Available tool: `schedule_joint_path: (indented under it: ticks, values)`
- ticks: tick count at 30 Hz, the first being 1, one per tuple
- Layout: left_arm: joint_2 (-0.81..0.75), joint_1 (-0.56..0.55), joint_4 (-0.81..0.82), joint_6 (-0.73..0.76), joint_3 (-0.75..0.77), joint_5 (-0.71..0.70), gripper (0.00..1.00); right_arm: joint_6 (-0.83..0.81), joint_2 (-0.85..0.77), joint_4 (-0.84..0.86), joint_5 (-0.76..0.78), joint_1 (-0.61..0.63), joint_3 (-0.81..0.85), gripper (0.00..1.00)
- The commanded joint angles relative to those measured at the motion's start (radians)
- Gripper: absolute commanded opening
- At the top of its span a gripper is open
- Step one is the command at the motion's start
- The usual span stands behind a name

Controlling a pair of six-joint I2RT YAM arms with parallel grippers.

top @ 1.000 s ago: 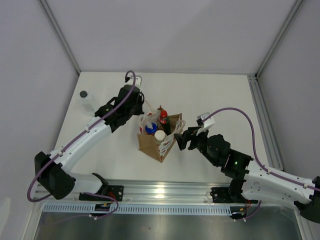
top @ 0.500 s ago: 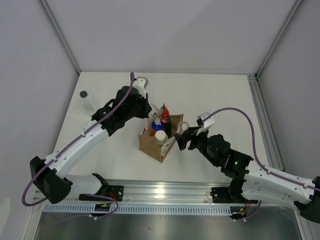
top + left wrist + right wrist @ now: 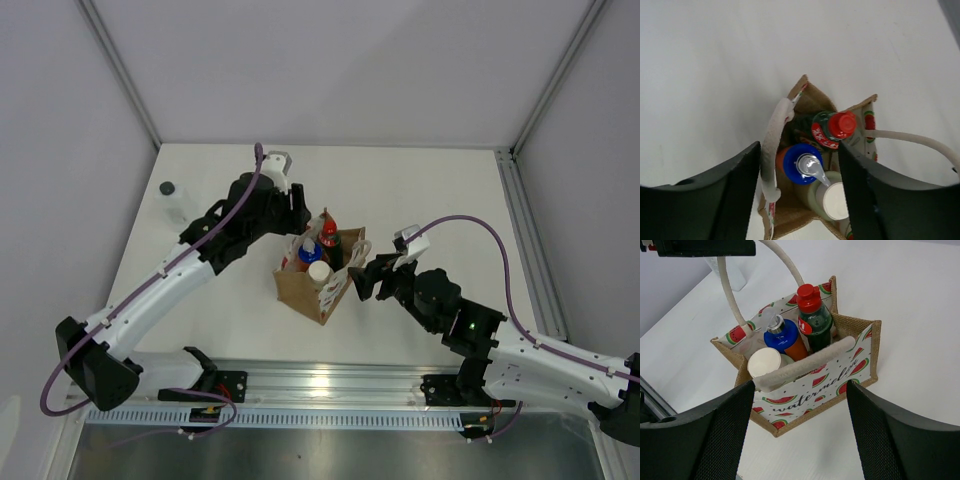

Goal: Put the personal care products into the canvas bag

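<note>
The brown canvas bag [image 3: 300, 290] [image 3: 807, 97] [image 3: 810, 390] stands upright mid-table, its mouth open. Inside stand the orange bottle with blue cap [image 3: 307, 253] [image 3: 799, 161] [image 3: 782, 339], the dark bottle with red cap [image 3: 327, 233] [image 3: 841, 125] [image 3: 812, 315] and the olive-green bottle with cream cap [image 3: 319, 272] [image 3: 835, 201] [image 3: 765, 362]. The clear bottle with black cap [image 3: 176, 202] stands far left on the table. My left gripper [image 3: 300, 220] [image 3: 799, 150] hovers open over the bag's mouth, one cream handle [image 3: 772, 145] beside its left finger. My right gripper [image 3: 362, 278] [image 3: 801, 386] is open, facing the bag's printed side.
The table's metal rail [image 3: 330, 385] runs along the near edge, by both arm bases. A raised frame [image 3: 525, 230] borders the right side. White walls close the back and the sides.
My left gripper has moved right, from the bag's left handle to above its mouth, and its jaws have gone from shut to open. The right arm has stayed still.
</note>
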Motion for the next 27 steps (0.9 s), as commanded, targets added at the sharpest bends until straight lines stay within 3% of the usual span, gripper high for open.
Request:
schedule_joint_path:
  ticks: [1,3,7,12,17,22,27]
  values:
    - [0.005,-0.002,-0.021,-0.026,0.085,-0.151,0.69,0.004,-0.019,0.017,0.006,0.004,0.035,0.78]
    - [0.014,0.004,-0.098,-0.049,0.140,-0.209,0.75,0.004,-0.019,0.017,0.006,0.004,0.035,0.78]
    - [0.025,0.059,-0.174,-0.049,0.261,-0.229,0.95,0.004,-0.014,0.018,0.008,0.004,0.035,0.78]
    - [-0.010,0.148,-0.196,-0.051,0.332,-0.339,0.99,-0.001,-0.012,0.018,0.017,0.004,0.035,0.78]
    - [-0.047,0.300,-0.193,-0.147,0.295,-0.276,0.99,-0.004,-0.008,0.021,0.023,0.004,0.035,0.78]
    - [0.074,0.505,-0.262,-0.265,0.295,-0.195,0.99,-0.004,0.000,0.018,0.018,0.004,0.037,0.78]
    - [0.206,0.617,-0.279,-0.325,0.303,-0.264,0.99,-0.001,-0.009,0.017,0.017,0.004,0.038,0.78]
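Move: The white bottle with the dark cap stands about 36 cm to the left hand's left, 14 cm ahead and 17 cm below. The bag's middle is some 3 cm back, 3 cm right and 18 cm below that hand, with the blue-capped bottle inside it about 4 cm back, straight below. From the right hand, the white bottle is roughly 49 cm left, 25 cm ahead and 15 cm below. Opening fully, the left hand arcs up off the bag and 23 cm left towards the white bottle, turning counter-clockwise. ##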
